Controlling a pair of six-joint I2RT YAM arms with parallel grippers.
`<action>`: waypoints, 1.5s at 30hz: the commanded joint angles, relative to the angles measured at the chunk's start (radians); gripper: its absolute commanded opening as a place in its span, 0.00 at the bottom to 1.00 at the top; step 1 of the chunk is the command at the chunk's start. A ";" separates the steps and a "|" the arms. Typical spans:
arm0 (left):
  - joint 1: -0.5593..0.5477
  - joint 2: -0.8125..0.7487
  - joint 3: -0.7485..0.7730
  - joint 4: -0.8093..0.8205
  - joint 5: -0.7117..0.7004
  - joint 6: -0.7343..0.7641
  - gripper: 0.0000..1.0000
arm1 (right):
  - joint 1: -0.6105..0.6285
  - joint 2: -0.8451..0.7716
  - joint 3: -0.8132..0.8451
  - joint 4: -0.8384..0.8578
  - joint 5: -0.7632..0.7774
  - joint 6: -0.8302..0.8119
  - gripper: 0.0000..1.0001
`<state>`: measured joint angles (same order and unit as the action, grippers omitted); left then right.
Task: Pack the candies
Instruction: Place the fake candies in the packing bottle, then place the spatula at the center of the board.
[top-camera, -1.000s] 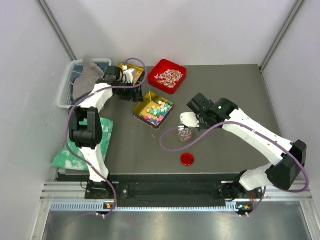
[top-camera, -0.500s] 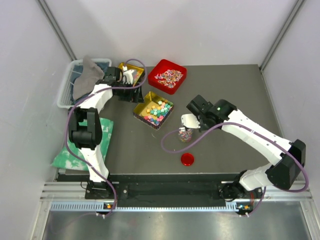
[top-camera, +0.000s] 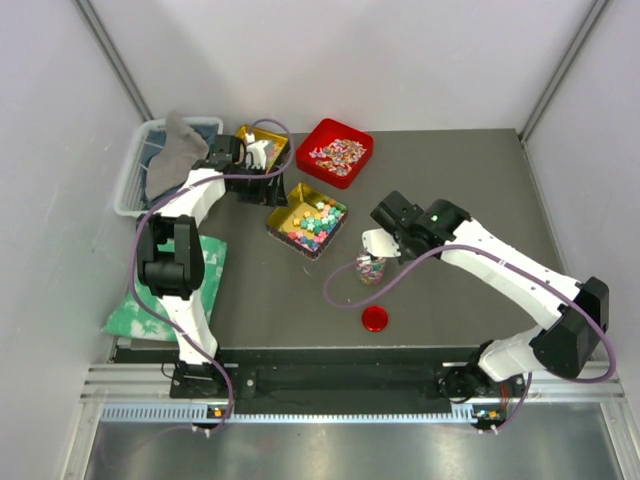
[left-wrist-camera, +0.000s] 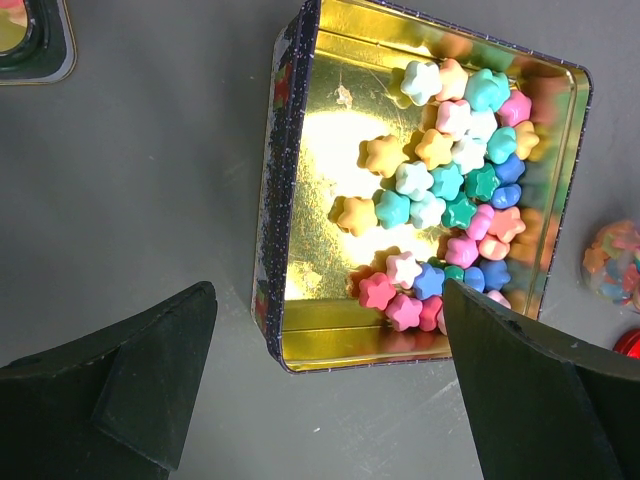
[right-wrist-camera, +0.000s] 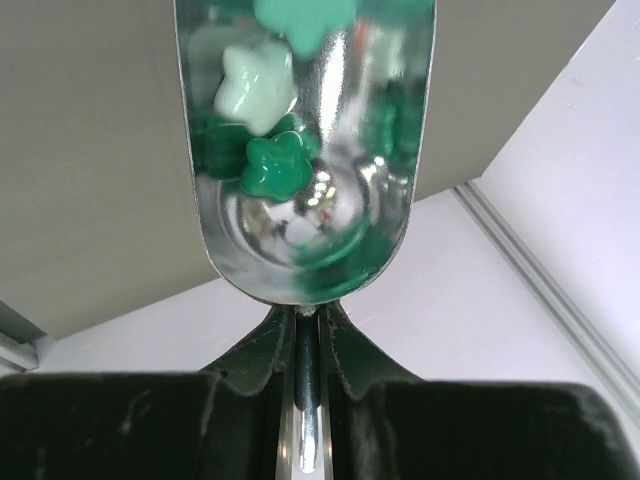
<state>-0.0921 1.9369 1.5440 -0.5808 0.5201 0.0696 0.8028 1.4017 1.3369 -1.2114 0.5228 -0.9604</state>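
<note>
The candies on the table lie in four containers. Pastel star-shaped ones (left-wrist-camera: 455, 190) fill a gold tin (top-camera: 277, 222), pink-white pieces (top-camera: 336, 152) fill a red tray (top-camera: 356, 133), and orange-yellow bits sit in a small gold tin (top-camera: 262, 134). My right gripper (right-wrist-camera: 305, 320) is shut on the handle of a metal scoop (right-wrist-camera: 340, 60) holding green and white star candies (right-wrist-camera: 274, 165). In the top view the scoop (top-camera: 377, 241) hangs just above a small clear jar (top-camera: 369, 268) with mixed candies in it. My left gripper (left-wrist-camera: 328, 300) stands wide open and empty, short of the star tin's near wall (left-wrist-camera: 400, 335).
A red round lid (top-camera: 376, 319) lies on the table in front of the jar. A clear bin (top-camera: 128, 185) with a grey cloth (top-camera: 175, 150) stands at the back left. A green cloth (top-camera: 140, 305) lies at the left edge. Purple cables trail beside both arms.
My right gripper has shifted slightly left with the scoop, closer over the jar. The left arm has not moved.
</note>
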 joint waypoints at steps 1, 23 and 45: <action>0.005 -0.047 -0.001 0.035 0.026 -0.001 0.99 | 0.029 0.008 0.016 0.041 0.051 -0.024 0.00; 0.005 -0.049 -0.015 0.047 0.031 0.001 0.99 | 0.078 0.037 0.028 0.050 0.154 -0.081 0.00; 0.005 -0.056 -0.027 0.056 0.095 0.010 0.99 | -0.417 0.071 0.055 0.327 -0.250 0.238 0.00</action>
<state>-0.0921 1.9366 1.5261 -0.5678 0.5621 0.0696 0.5308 1.4425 1.4197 -1.0534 0.4465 -0.8631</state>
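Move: The right hand holds the loaded metal scoop with the packing bottle's middle about 9 cm to its left, 2 cm back and 13 cm below. The red lid lies some 10 cm nearer the base than the bottle, and the gold box of star candies about 12 cm farther left and 11 cm farther out than the bottle. From the idle left hand, the bottle is roughly 17 cm back, 18 cm to the right and a little lower. Slowly at first, the right hand eases only a centimetre or two left, forward and up while tipping the scoop a little further at the bottle. Then it speeds up, lifting a couple of centimetres and swinging forward and to the right, away from the bottle, turning clockwise and ending about 7 cm from its start. The fingers keep their grip on the scoop handle. ##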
